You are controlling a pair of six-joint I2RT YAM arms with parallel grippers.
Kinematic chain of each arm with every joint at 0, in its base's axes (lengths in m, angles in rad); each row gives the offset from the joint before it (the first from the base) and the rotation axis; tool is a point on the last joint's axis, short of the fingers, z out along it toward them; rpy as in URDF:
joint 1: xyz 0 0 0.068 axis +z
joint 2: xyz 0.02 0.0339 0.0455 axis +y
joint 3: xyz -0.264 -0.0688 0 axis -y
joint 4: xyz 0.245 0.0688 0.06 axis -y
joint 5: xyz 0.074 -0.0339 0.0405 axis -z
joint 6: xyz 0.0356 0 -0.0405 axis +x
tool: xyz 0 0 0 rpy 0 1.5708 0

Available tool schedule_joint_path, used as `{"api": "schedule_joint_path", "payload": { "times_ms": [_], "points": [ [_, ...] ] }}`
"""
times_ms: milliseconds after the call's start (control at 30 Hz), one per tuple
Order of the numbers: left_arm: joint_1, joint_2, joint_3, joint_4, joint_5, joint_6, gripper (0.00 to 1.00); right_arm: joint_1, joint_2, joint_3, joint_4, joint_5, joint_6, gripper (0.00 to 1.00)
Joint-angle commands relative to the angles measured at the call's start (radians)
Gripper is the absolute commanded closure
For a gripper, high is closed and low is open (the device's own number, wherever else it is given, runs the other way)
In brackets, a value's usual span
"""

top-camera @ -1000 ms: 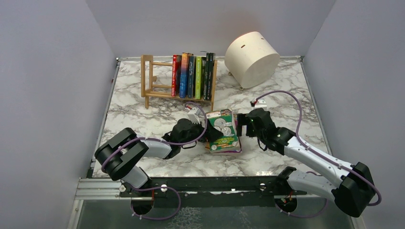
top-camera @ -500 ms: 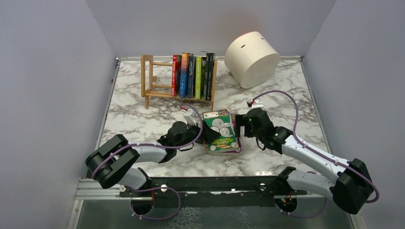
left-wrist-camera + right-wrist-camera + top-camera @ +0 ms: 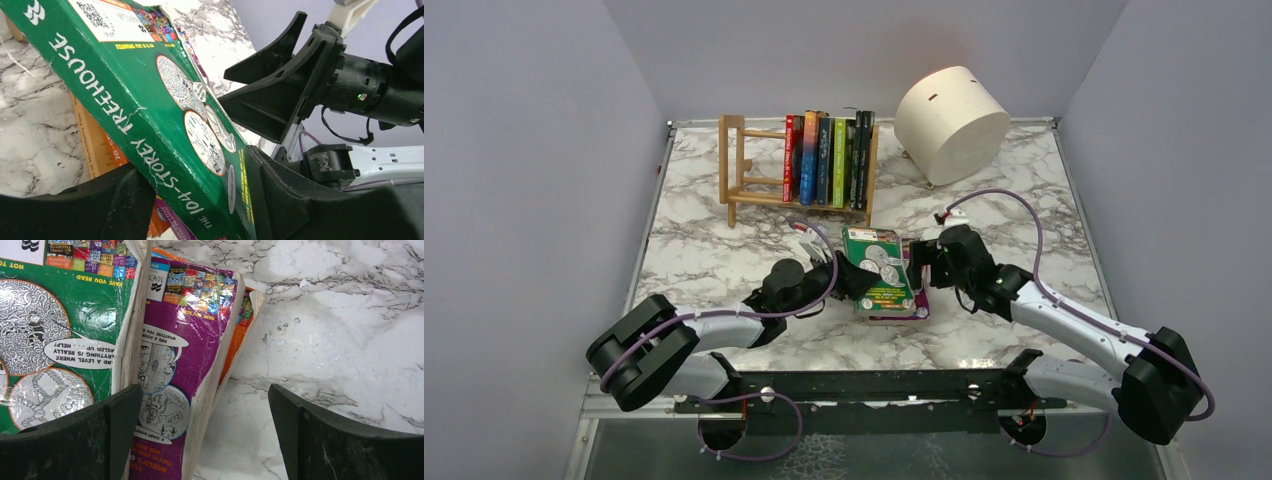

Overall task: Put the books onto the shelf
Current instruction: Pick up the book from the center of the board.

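A stack of four books lies mid-table: a green book (image 3: pixel 879 270) on top, a purple book (image 3: pixel 180 340) under it and two orange books (image 3: pixel 235 340) at the bottom. My left gripper (image 3: pixel 852 280) is closing on the green book's (image 3: pixel 150 100) spine edge, one finger under it and one on the cover, tilting it off the others. At the stack's right side my right gripper (image 3: pixel 917 265) stands open, straddling the purple book's page edge without pinching it. Several more books (image 3: pixel 829 160) stand upright in the right half of the wooden shelf (image 3: pixel 744 160).
A cream drum (image 3: pixel 951 122) lies on its side at the back right, beside the shelf. The shelf's left half holds no books. Grey walls close the marble table (image 3: pixel 704 250) on three sides. My two grippers face each other closely across the stack.
My left arm has risen and its jaws have narrowed onto the green book, which has slid slightly back and tilted up. My right gripper has edged left toward the stack.
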Motion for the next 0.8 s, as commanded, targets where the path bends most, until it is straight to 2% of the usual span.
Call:
{"api": "schedule_joint_path", "payload": {
  "times_ms": [0,300,433,533,633,667,767],
  "points": [
    [-0.011,-0.018,0.007,0.089,-0.005,-0.002,0.49,0.009,0.014,-0.01,0.088,-0.065,-0.005,0.05],
    [-0.01,0.058,0.035,0.095,0.002,0.0,0.54,0.014,0.009,-0.025,0.11,-0.081,-0.019,0.06],
    [-0.011,0.08,0.047,0.095,-0.003,0.003,0.6,0.019,-0.009,-0.034,0.115,-0.084,-0.022,0.06],
    [-0.011,0.088,0.053,0.095,0.003,0.004,0.72,0.02,-0.019,-0.038,0.11,-0.08,-0.022,0.06],
    [-0.011,0.078,0.053,0.095,0.01,0.003,0.97,0.02,-0.035,-0.038,0.101,-0.072,-0.023,0.06],
    [-0.011,0.07,0.051,0.095,0.011,0.004,1.0,0.02,-0.04,-0.038,0.098,-0.069,-0.022,0.06],
    [-0.011,0.032,0.035,0.093,0.009,0.0,1.0,0.02,-0.059,-0.04,0.087,-0.058,-0.02,0.06]
  ]
}}
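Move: At the left fingertips, already between the spread fingers, is the spine side of the green book; its middle is about 4 cm to the hand's right and 3 cm ahead, at roughly hand height. The purple book under it has its middle 8 cm right, 1 cm ahead and 6 cm down; the shelf stands 22 cm ahead and 17 cm left, about level. From the right hand the green book's middle lies about 11 cm left and 3 cm ahead. Closing on the green book's spine side, the left fingers pinch it across its thickness, one on the back cover and the other beneath, while the hand rises a touch, then sinks about 2 cm and eases slightly right. The right hand stays open beside the page edge, left finger still against it, nudging barely 1 cm left and down before easing back up. ##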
